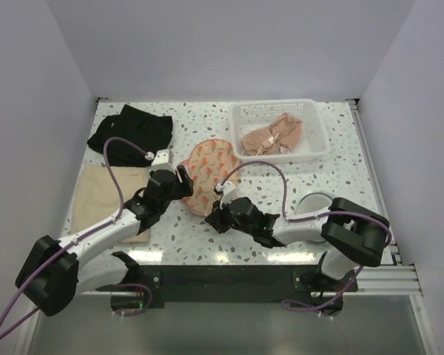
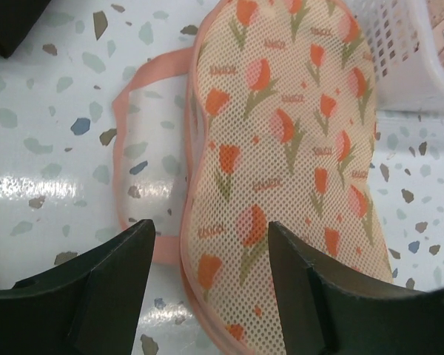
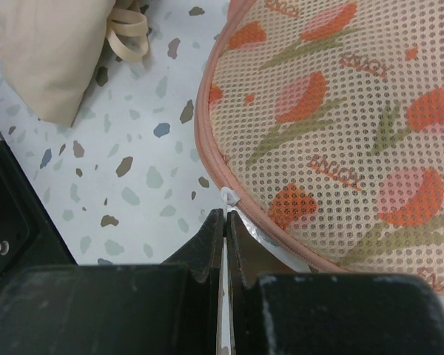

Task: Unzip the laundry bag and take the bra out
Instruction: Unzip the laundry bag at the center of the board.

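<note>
The laundry bag point(image 1: 207, 174) is a mesh pouch printed with orange tulips, lying flat mid-table. My left gripper point(image 1: 186, 177) hangs open over the bag's left edge point(image 2: 296, 126), one finger point(image 2: 118, 274) over bare table and the other point(image 2: 311, 281) over the mesh, with nothing between them. A pink strap loop point(image 2: 126, 148) lies beside the bag. My right gripper point(image 3: 227, 214) sits at the bag's near rim point(image 3: 340, 111), shut on the white zipper pull point(image 3: 229, 197) of the pink zip. The bra is hidden; the mesh shows nothing of what is inside.
A white basket point(image 1: 274, 105) holding pinkish strapped garments stands at the back right, its corner close to the bag point(image 2: 407, 52). A black garment point(image 1: 129, 133) lies back left, and a beige cloth point(image 1: 103, 196) lies along the left side point(image 3: 44, 52).
</note>
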{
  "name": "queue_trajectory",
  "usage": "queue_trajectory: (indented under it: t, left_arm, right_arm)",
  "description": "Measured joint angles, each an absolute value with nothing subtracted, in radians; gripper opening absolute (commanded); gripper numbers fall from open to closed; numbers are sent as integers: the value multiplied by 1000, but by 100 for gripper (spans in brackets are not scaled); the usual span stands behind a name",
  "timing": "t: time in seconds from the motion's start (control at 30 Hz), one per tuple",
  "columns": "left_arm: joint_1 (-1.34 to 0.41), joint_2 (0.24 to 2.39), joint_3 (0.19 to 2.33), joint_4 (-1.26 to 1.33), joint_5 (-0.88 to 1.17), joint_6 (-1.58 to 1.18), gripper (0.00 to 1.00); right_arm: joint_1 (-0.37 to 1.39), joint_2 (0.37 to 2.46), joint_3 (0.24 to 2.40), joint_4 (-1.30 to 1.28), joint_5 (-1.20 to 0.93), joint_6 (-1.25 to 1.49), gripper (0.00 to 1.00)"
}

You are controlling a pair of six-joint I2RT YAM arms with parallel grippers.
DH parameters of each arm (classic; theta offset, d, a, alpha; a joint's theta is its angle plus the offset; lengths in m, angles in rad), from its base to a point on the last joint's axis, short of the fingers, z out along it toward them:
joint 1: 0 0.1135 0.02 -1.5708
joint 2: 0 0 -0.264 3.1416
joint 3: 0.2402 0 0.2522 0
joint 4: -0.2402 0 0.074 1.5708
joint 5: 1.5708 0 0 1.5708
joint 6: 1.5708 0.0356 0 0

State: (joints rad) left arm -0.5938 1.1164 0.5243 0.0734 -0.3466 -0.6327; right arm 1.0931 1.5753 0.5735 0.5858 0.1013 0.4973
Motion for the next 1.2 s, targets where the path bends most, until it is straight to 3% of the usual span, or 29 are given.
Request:
queue_trajectory:
  t: [0.37,0.93,1.07,1.2]
  left_arm:
    - [-593,1030,426,17,-300,-716,69]
    - [-590,1047,395,20,-284,-776,65]
    - [-590,1047,393,19,-286,-780,52]
    - [-589,1047,392,19,-297,-792,28]
  right_arm:
    - [1093,1697,745,597,43,466,0]
    - [1093,1763,775,630,-22,490,0]
    - [1093,1763,788,630,-20,489,0]
    - [1093,1763,795,633,-19,489,0]
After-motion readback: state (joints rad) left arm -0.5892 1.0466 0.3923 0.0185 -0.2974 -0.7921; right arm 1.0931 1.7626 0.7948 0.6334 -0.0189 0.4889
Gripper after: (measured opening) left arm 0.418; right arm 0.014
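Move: The laundry bag's near-left rim lies about 7 cm back of the open left hand, some 6 cm below, level sideways. The cream bag is roughly 22 cm left and 6 cm back of this hand, the black cloth 16 cm left and 13 cm ahead. From the right hand, already pinching the zip pull, that rim is about 8 cm left and 4 cm ahead; the white basket is 21 cm right and 26 cm ahead. Left hand sinks and draws back 6 cm towards the rim, half closing; right brings pinched zip pull left. ##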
